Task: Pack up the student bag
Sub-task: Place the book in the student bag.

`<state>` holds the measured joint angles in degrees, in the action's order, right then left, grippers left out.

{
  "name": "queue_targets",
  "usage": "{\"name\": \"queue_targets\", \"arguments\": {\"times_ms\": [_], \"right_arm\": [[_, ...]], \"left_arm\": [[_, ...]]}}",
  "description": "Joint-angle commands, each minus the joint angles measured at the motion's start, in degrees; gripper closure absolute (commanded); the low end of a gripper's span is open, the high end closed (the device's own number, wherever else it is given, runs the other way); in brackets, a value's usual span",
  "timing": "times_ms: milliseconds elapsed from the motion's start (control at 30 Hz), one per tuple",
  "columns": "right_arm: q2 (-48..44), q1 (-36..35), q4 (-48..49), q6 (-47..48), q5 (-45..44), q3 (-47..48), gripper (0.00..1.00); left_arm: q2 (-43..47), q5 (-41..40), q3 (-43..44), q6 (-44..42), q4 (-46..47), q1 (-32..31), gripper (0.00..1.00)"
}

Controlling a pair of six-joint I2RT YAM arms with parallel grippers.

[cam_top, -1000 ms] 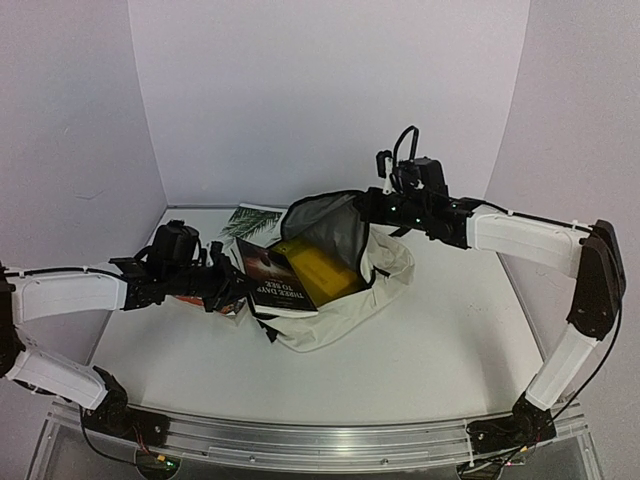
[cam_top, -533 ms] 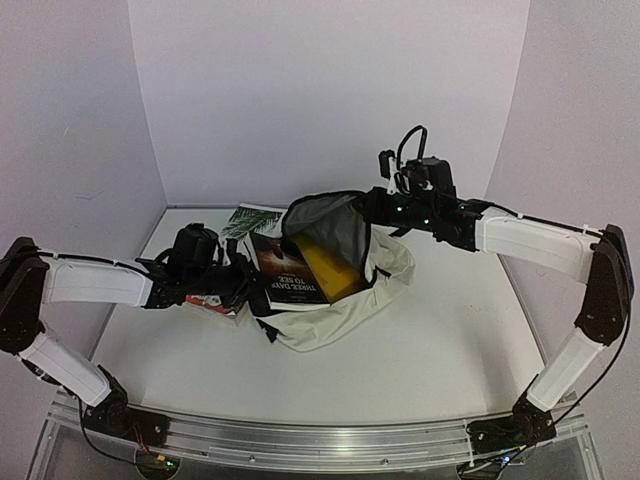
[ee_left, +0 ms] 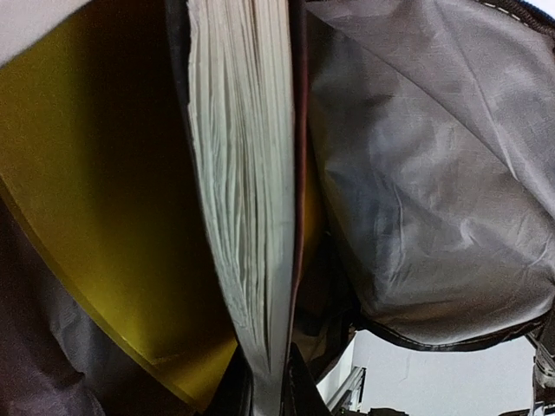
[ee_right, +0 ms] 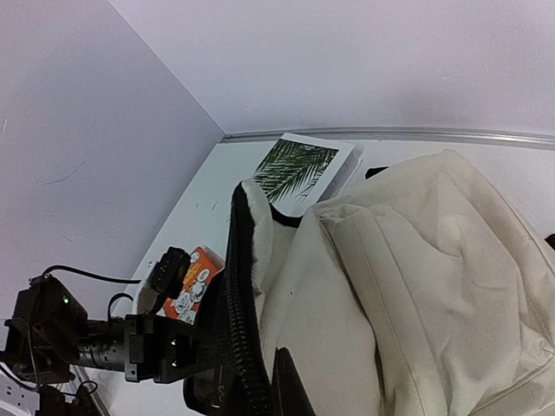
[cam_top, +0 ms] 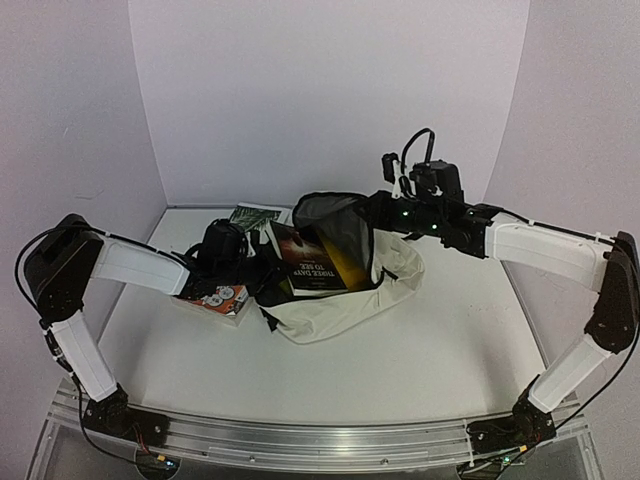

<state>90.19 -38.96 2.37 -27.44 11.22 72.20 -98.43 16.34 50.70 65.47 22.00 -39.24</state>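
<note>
The student bag (cam_top: 345, 305), cream with a grey lining (ee_left: 434, 173), lies in the middle of the table with its mouth facing left. My right gripper (cam_top: 385, 207) is shut on the bag's black zipper rim (ee_right: 232, 286) and holds the mouth up and open. My left gripper (cam_top: 262, 272) is shut on the outer edge of a dark-covered book (cam_top: 310, 258), which stands about half inside the mouth. In the left wrist view the book's page edge (ee_left: 247, 199) rises between the jaws. A yellow book (ee_left: 104, 217) lies inside the bag beside it.
An orange cartoon-covered book (cam_top: 220, 298) lies on the table under my left wrist. A book with a palm-leaf cover (cam_top: 255, 215) lies behind it near the back wall. Walls close in the table at the back and on both sides.
My left arm has pushed right, carrying the dark book from the bag's edge further into the mouth and tipping it more upright. The right gripper has kept its hold on the rim.
</note>
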Motion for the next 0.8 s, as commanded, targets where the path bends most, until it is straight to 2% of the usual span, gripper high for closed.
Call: {"name": "queue_targets", "arguments": {"times_ms": [0,167,333,467,500,600,667,767], "right_arm": [[-4.0,-1.3,5.8,-0.8,-0.9,0.8,1.0],[-4.4,-1.4,5.9,-1.8,-4.2,1.6,1.0],[-3.7,-1.5,6.5,-2.6,-3.8,2.4,1.0],[-3.8,-1.6,6.5,-2.5,-4.0,2.1,1.0],[-4.1,-1.6,6.4,-2.5,-4.0,1.9,1.0],[-4.5,-1.6,6.4,-2.4,-4.2,1.4,1.0],[-4.4,-1.6,6.4,-2.4,-4.1,1.4,1.0],[-4.2,-1.6,6.4,-2.4,-3.9,1.4,1.0]], "left_arm": [[-2.0,-1.3,5.3,0.8,6.1,-0.9,1.0],[-2.9,-2.0,5.2,4.1,5.1,-3.5,0.97],[-5.1,-0.3,6.3,4.8,4.3,-4.4,0.85],[-3.4,-2.3,7.7,0.1,-3.3,-4.3,0.69],[-2.2,-4.5,8.6,-2.9,-8.8,-4.3,0.64],[1.1,-8.0,9.2,-6.8,-15.7,-4.3,0.5],[1.9,-9.5,10.2,-8.8,-19.6,-4.3,0.45],[1.4,-9.5,11.9,-10.3,-23.6,-4.4,0.43]]}}
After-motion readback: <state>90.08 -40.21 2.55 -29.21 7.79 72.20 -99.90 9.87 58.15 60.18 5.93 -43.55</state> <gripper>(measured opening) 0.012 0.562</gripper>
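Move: In the left hand is the book, gripped by its edge; the student bag's mouth lies about 12 cm to this hand's right, 5 cm ahead and 5 cm below. The yellow folder, already in the bag, is 12 cm right, 5 cm ahead and some 8 cm down. The orange book stands roughly 16 cm to the left, level with the hand and 11 cm lower. From the right hand, the mouth is about 3 cm ahead, 8 cm left and 21 cm below. Pushing the book farther into the bag, the left hand goes about 3.5 cm to the right and drifts slightly back, then sinks about 2.5 cm as its fingers spread to roughly half open and let go of the book's edge. It then eases about 2 cm back to the left, rolling some 10 degrees with its left side rising. The right hand stays in place, shut on the raised flap and keeping the bag open. ##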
